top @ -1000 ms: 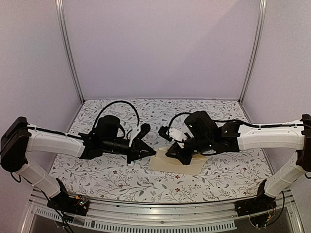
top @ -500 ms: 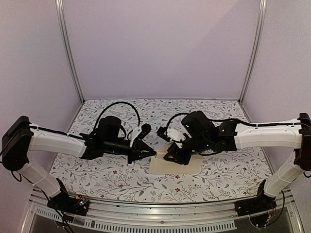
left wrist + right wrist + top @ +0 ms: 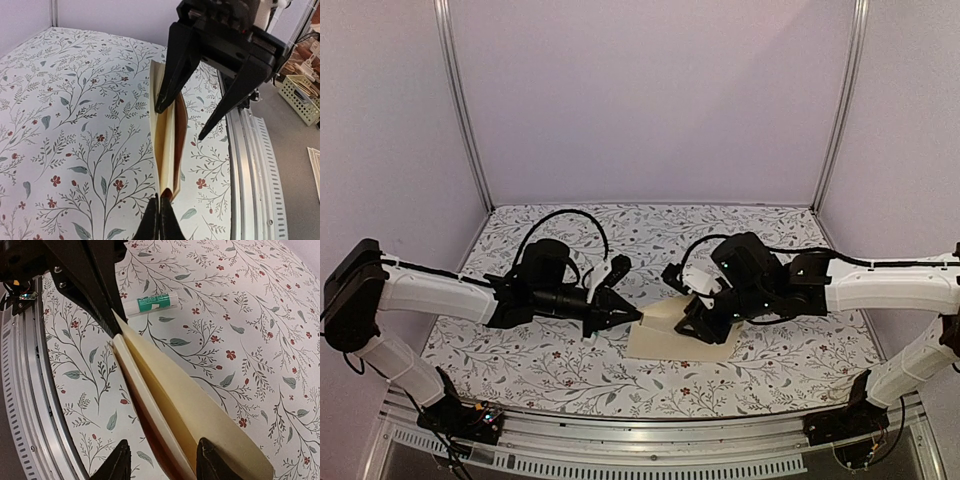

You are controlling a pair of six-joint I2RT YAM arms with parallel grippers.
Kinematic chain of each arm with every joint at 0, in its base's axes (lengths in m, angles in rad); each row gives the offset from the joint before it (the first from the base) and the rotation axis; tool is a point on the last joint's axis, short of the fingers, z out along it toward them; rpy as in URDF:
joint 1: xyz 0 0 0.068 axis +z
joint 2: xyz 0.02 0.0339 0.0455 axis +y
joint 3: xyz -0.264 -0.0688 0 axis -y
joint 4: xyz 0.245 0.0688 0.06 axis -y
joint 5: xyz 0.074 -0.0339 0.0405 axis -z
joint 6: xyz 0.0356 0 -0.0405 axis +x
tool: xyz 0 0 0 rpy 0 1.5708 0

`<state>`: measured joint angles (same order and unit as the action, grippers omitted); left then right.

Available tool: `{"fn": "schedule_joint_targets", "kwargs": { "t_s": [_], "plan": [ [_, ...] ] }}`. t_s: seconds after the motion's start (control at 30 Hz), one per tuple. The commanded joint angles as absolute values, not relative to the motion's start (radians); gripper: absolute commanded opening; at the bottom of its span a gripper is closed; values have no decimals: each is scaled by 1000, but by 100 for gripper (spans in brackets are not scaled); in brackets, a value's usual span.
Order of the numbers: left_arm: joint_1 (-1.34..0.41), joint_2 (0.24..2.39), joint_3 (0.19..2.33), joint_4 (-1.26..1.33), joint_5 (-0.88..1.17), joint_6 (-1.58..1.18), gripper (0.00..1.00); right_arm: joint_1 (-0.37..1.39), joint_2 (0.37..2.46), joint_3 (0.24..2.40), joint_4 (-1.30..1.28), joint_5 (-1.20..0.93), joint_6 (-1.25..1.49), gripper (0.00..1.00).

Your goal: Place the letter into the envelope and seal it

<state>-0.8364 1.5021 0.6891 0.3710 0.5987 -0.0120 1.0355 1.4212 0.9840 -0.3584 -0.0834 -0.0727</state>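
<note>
The cream envelope (image 3: 665, 340) lies mid-table with its left edge lifted. My left gripper (image 3: 638, 319) is shut on that edge; in the left wrist view its tips (image 3: 160, 212) pinch the end of the envelope (image 3: 162, 125). A tan-brown layer (image 3: 181, 117), apparently the letter, shows between the paper layers; its print is hidden. My right gripper (image 3: 695, 325) is open over the envelope's right part. In the right wrist view its jaws (image 3: 165, 460) straddle the gaping edge of the envelope (image 3: 215, 420) without pinching it.
A green-and-white glue stick (image 3: 150, 302) lies on the floral tablecloth (image 3: 760, 250) beside the left gripper. The ribbed metal rail (image 3: 250, 165) of the near table edge runs close in front of the envelope. Purple walls enclose the other three sides.
My right gripper has opened, letting go of the envelope, and its arm has drawn back a little to the right. The left gripper has stayed shut on the envelope's edge.
</note>
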Motion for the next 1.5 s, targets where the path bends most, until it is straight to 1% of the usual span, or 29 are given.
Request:
{"fn": "schedule_joint_targets", "kwargs": {
  "t_s": [0.0,0.2,0.37,0.43,0.5,0.6,0.67,0.97,1.47],
  "plan": [
    [-826,1506,710,379,613,-12,0,1039,1399,951,-382,-72,-57,54],
    [-826,1500,707,377,613,-12,0,1038,1412,946,-383,-77,-57,52],
    [-826,1499,708,376,611,-12,0,1039,1430,952,-378,-72,-61,45],
    [-825,1499,708,374,610,-11,0,1038,1435,955,-379,-68,-61,41],
    [-826,1498,707,374,610,-11,0,1038,1436,954,-380,-66,-62,34],
    [-825,1498,706,374,610,-11,0,1038,1434,951,-379,-61,-63,20],
    [-826,1499,707,374,610,-9,0,1038,1436,948,-379,-59,-63,14],
    [-825,1497,707,373,610,-9,0,1038,1480,941,-352,-51,-58,7],
    [-826,1501,709,374,610,-8,0,1038,1502,881,-263,-54,-36,7]
  ]
}}
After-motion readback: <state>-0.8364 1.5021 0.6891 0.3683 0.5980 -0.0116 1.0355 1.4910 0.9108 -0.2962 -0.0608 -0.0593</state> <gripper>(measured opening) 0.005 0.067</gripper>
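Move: The folded letter stands on edge in the envelope, its upper edge just below my open right fingers. Its middle is about 5 cm below my right hand and 1 cm back; the envelope's middle is roughly 2 cm lower still. The glue stick lies on the table about 19 cm left of my right hand, 5 cm ahead and 13 cm below. From my left hand, which pinches the envelope's corner, the letter's middle is about 9 cm to the right, 3 cm back and 5 cm below. I lower my right hand about 1.5 cm with its fingers astride the letter's upper edge, easing slightly back and right, then shut them to pinch that edge. Keeping the pinch, I go on down some 3 cm more, into the envelope's mouth, while my left hand holds the envelope's corner still. ##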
